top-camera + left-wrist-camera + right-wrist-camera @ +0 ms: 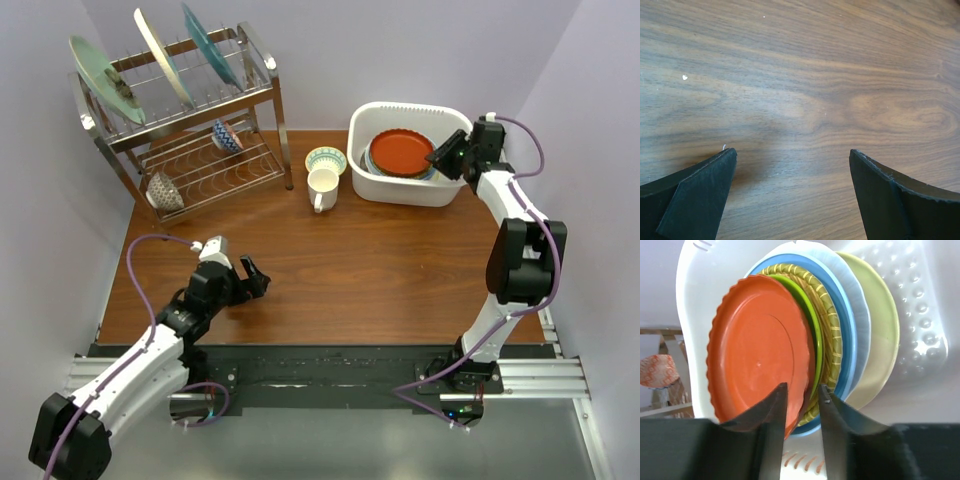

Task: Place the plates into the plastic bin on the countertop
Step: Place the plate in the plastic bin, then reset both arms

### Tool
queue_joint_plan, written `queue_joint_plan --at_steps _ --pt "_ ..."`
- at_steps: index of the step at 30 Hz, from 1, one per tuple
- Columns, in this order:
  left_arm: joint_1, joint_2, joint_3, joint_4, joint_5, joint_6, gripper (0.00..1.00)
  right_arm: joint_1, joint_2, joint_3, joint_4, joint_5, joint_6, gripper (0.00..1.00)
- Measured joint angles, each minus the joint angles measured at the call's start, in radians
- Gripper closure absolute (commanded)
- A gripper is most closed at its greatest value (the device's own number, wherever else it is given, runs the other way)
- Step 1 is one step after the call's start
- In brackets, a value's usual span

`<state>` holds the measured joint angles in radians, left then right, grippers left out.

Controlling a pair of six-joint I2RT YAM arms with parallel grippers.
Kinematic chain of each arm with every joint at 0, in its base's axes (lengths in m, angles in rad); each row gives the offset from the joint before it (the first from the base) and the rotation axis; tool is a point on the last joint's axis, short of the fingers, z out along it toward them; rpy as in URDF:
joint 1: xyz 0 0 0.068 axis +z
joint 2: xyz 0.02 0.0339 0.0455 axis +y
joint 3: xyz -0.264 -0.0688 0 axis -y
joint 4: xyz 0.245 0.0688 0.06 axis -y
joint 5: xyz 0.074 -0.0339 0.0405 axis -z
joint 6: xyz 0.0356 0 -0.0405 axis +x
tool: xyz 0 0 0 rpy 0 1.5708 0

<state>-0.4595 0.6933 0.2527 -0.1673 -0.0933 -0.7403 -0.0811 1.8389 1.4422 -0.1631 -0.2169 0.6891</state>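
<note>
The white plastic bin [404, 190] stands at the back right of the countertop [380, 260]. Inside it lies a stack of plates with a red-orange plate [402, 153] on top. In the right wrist view the red-orange plate [755, 350] lies over a lime green plate [813, 327], a yellow woven one [832, 342], a blue-rimmed one [849, 325] and paler ones, against the bin wall [925, 340]. My right gripper [444, 158] [802, 386] straddles the red-orange plate's rim, jaws parted with a gap. My left gripper [255, 276] [792, 151] hangs open over bare wood [800, 75], holding nothing.
A metal wire dish rack [200, 150] stands at the back left, with three plates on edge on top and two small bowls below. A white mug [322, 188] and a small patterned bowl [326, 159] sit between the rack and the bin.
</note>
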Motion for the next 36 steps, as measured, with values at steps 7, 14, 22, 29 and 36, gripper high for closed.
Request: queue_joint_plan --at_steps 7,14,22,29,36 --pt "0.000 -0.008 0.000 -0.008 0.000 0.000 0.00 -0.001 -0.021 -0.033 0.022 0.021 -0.001 0.32" --pt "0.000 -0.021 0.000 -0.021 -0.001 0.002 0.00 -0.005 -0.137 -0.075 0.019 0.074 -0.017 0.22" --pt "0.000 -0.022 0.000 -0.022 -0.001 0.019 0.00 -0.005 -0.290 -0.087 0.012 0.093 -0.066 0.16" --pt "0.000 0.075 0.041 -0.023 -0.004 0.036 0.00 -0.004 -0.387 -0.168 -0.042 0.096 -0.138 0.15" --pt "0.000 0.169 0.139 -0.030 -0.020 0.063 0.00 0.031 -0.511 -0.308 -0.124 0.104 -0.187 0.14"
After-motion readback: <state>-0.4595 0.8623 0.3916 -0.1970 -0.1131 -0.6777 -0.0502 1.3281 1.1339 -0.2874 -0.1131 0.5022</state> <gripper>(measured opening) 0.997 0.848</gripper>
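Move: The right hand, fingers part-open, straddles the red plate's right rim; the plate's middle lies about 10 cm to its left, 4 cm ahead and a little below. Around it the plastic bin is centred some 6 cm left, 4 cm ahead and 10 cm down. The white mug stands about 35 cm left and 3 cm back, the patterned bowl 35 cm left and 7 cm ahead, both low on the counter. From the left hand, the red plate is roughly 35 cm ahead, 43 cm right and 8 cm up. The right fingers, already loosened around the red plate's rim, open nearly wide and come free of it. The hand lifts about 10 cm, tipping its fingers up and easing back, then draws back over the bin's near edge and sinks some 4 cm, about 12 cm back in all, rolling a little. Late on, the left hand edges 2 cm forward. ##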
